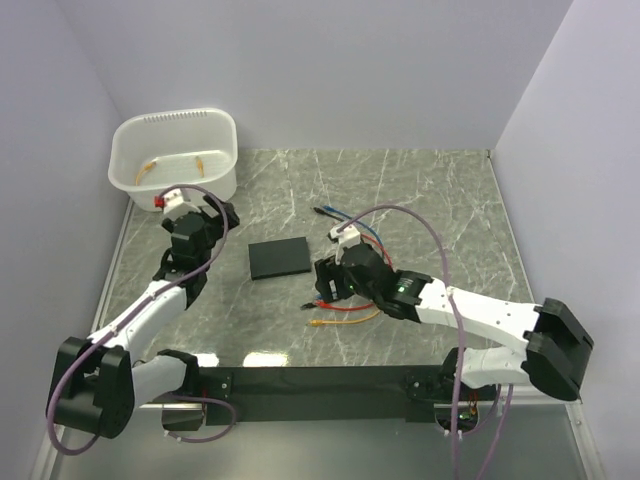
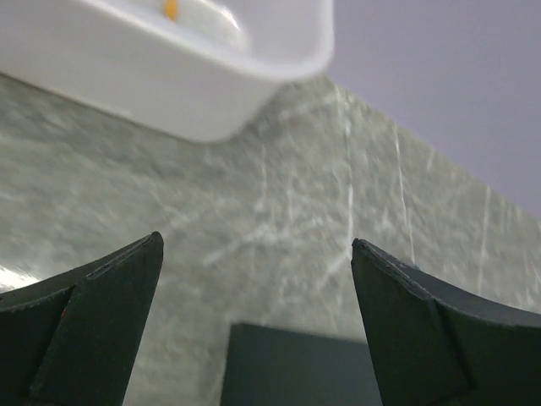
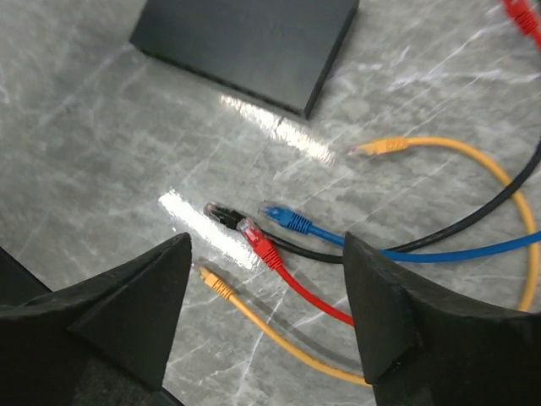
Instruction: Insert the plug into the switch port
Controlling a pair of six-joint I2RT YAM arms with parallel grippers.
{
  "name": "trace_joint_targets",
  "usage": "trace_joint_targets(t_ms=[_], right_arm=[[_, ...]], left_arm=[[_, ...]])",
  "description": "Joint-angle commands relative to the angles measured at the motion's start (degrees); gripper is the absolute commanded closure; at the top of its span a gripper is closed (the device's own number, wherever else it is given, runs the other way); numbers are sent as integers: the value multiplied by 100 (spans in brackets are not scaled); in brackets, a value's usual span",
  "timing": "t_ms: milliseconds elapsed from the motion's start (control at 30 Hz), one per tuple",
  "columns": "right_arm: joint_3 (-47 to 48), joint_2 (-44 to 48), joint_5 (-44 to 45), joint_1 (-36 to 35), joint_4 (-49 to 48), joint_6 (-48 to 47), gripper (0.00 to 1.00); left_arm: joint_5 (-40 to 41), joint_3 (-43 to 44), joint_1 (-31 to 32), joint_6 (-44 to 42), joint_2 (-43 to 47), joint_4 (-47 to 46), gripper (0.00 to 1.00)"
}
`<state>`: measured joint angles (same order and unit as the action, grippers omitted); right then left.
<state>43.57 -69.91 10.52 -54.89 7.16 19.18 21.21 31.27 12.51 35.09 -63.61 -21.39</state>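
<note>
The switch (image 1: 279,258), a flat matte-black box, lies on the marble table; its sockets do not show. My left gripper (image 1: 222,218) hovers to its left, open and empty, with the switch's top (image 2: 296,368) low between its fingers (image 2: 110,296). My right gripper (image 3: 267,241) hangs open over a bunch of cable ends to the right of the switch (image 3: 245,42). Below and between its jaws lie a red plug (image 3: 260,241) and a yellow plug (image 3: 215,283), neither gripped. A black plug (image 3: 221,214) and a blue plug (image 3: 292,220) lie just beyond.
A white plastic tub (image 1: 175,125) with orange cable pieces stands at the back left, close behind my left gripper. Loose red, yellow, blue and black cables (image 1: 345,312) trail right of the switch. Another yellow plug (image 3: 380,146) lies farther out. Walls close in on three sides.
</note>
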Motion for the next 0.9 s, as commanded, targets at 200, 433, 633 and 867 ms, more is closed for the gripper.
trace_joint_targets(t_ms=[200, 433, 633, 867], right_arm=[[160, -1050, 46, -241, -74, 121, 43], [231, -1455, -33, -276, -136, 130, 47], [196, -1736, -94, -294, -197, 191, 48], [143, -1921, -59, -303, -241, 227, 51]], left_arm=[[-873, -243, 401, 358, 1175, 740, 2], [-944, -463, 401, 297, 1878, 987, 3], [-1031, -569, 410, 314, 1914, 865, 4], [-1102, -560, 419, 323, 1879, 803, 5]])
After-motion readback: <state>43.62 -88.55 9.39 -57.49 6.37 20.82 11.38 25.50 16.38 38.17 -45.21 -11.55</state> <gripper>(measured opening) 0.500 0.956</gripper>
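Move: The red plug lies almost straight under the open right gripper, about 13 cm down, 2 cm back and 1 cm left. Around that plug, the blue plug is 2 cm farther out, the black plug 3 cm to its left, and the near yellow plug 4 cm nearer the base and 1 cm left. From the left gripper, the switch lies about 7 cm back, 18 cm right and 18 cm below; the red plug, 17 cm back and 28 cm right. Lower the right gripper some 11 cm towards the red plug, quick at first and then easing, drifting back slightly; dip its fingers about 15 degrees steeper and narrow them to half open astride the red cable's line, still short of gripping. Meanwhile draw the open left gripper about 6 cm back and 4 cm right, rising slightly, away from the white bin towards the switch's side, turning a little clockwise. ##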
